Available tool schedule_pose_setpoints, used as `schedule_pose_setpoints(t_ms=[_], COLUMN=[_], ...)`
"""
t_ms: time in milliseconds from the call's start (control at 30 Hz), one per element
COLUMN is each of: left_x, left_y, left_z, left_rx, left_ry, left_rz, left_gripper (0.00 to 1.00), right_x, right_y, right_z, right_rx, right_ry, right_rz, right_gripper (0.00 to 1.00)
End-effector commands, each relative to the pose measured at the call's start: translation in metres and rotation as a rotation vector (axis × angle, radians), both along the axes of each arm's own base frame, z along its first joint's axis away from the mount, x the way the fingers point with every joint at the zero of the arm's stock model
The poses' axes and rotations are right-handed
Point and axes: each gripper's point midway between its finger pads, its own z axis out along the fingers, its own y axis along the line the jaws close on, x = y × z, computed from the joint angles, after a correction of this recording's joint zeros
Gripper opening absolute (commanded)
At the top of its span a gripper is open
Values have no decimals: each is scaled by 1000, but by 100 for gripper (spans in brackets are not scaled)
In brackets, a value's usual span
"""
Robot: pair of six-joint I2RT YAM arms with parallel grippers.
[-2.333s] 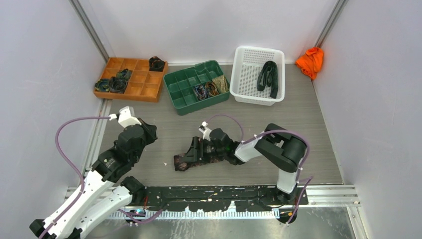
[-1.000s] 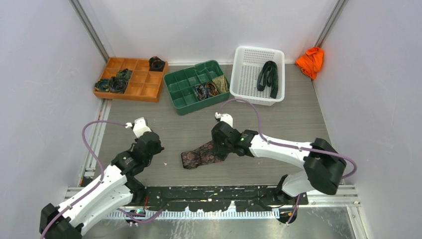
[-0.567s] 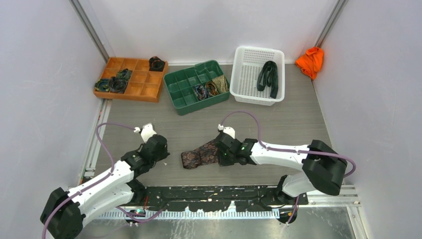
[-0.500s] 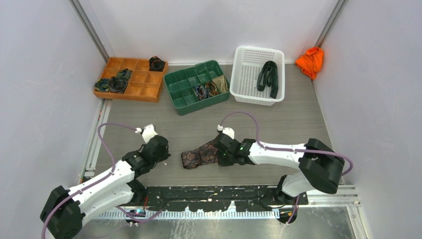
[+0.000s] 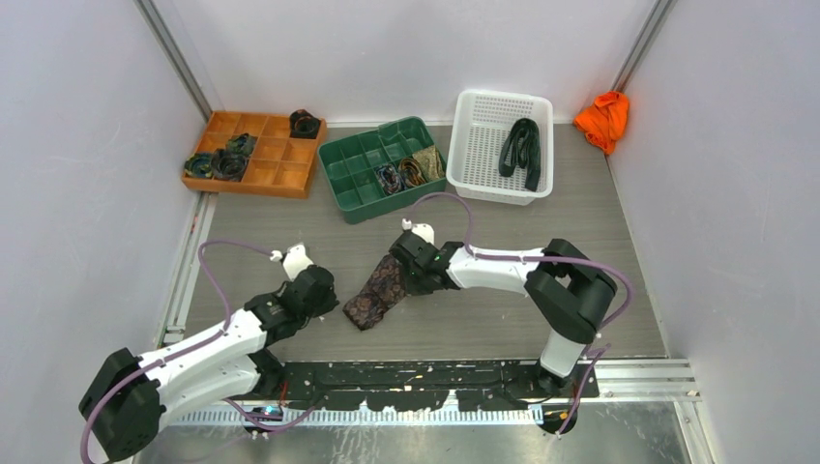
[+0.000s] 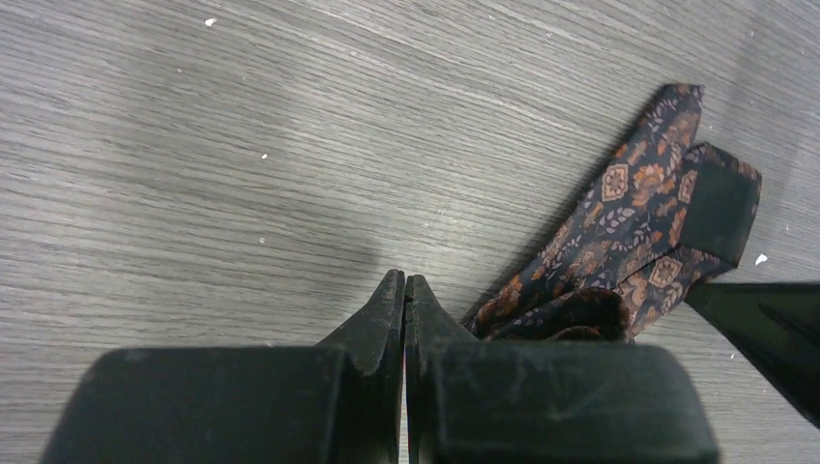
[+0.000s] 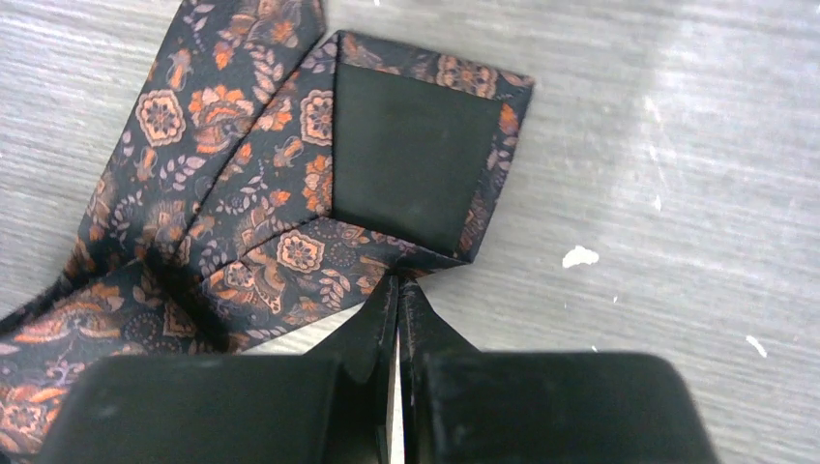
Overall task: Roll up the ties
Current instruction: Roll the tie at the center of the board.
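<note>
One tie [image 5: 375, 292], dark with orange floral print, lies diagonally on the grey table between the arms. Its wide pointed end [image 7: 406, 164] is turned over and shows black lining. My right gripper [image 5: 402, 267] is at that far end, its tips [image 7: 397, 282] shut on the folded edge of the fabric. The left gripper [image 5: 329, 296] rests low just left of the tie's bunched near end [image 6: 571, 314]. It is shut [image 6: 404, 280] with nothing between the fingers, and the fabric lies just to its right.
An orange tray [image 5: 280, 164] at the far left holds coiled ties [image 5: 218, 164]. A green tray [image 5: 353, 164] with more coils stands beside it. A white basket [image 5: 479, 145] holds a black tie [image 5: 522, 145]. An orange cloth lump [image 5: 602, 118] lies in the far right corner.
The right gripper closed on the tie's wide end and swung it away and to the left, so the tie now lies diagonally. The left gripper moved right, closer to the tie.
</note>
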Motion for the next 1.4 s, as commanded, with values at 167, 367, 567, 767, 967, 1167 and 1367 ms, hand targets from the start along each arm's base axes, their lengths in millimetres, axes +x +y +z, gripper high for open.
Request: schedule_pose_setpoints(t_ms=[167, 367, 567, 767, 967, 1167, 1367], left_x=[6, -22, -42, -52, -58, -62, -63], left_y=[37, 94, 132, 143, 150, 158, 158], left_z=[39, 99, 151, 178, 178, 179, 175], left_rx=[61, -2, -36, -48, -61, -56, -43], left_ry=[-116, -266, -392, -422, -430, -437, -430], left_rz=[149, 303, 365, 361, 373, 392, 389], left_gripper=[0, 0, 0, 0, 0, 0, 0], right_x=[7, -27, -64, -83, -84, -81, -86], right_y=[-19, 4, 47, 94, 119, 126, 128], right_z=[28, 109, 131, 115, 93, 72, 54], right_rx=[-170, -262, -367, -430, -461, -505, -502], right_ry=[-153, -411, -549, -590, -586, -577, -544], right_rz=[79, 248, 443, 587, 640, 659, 664], right_gripper=[17, 33, 60, 74, 80, 84, 84])
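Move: Beside the label end of the tie, the shut right fingers are low at table level, with the tie's loose end only 1 or 2 cm ahead and to the left. The rolled part lies about 9 cm to the right hand's left and 6 cm back, at much the same height. The green bin is some 26 cm ahead and 5 cm to the left. From the left hand the rolled part lies roughly 7 cm to the right, 2 cm back and slightly below. Opening wide from nearly shut, the right hand leaves the loose end, arcs about 12 cm left and 9 cm back, rising some 12 cm before sinking towards the rolled part, stopping above it with the fingers spread either side; its wrist twists counter-clockwise. The left hand, still shut, clears off up, left and slightly back, tipping upwards. ##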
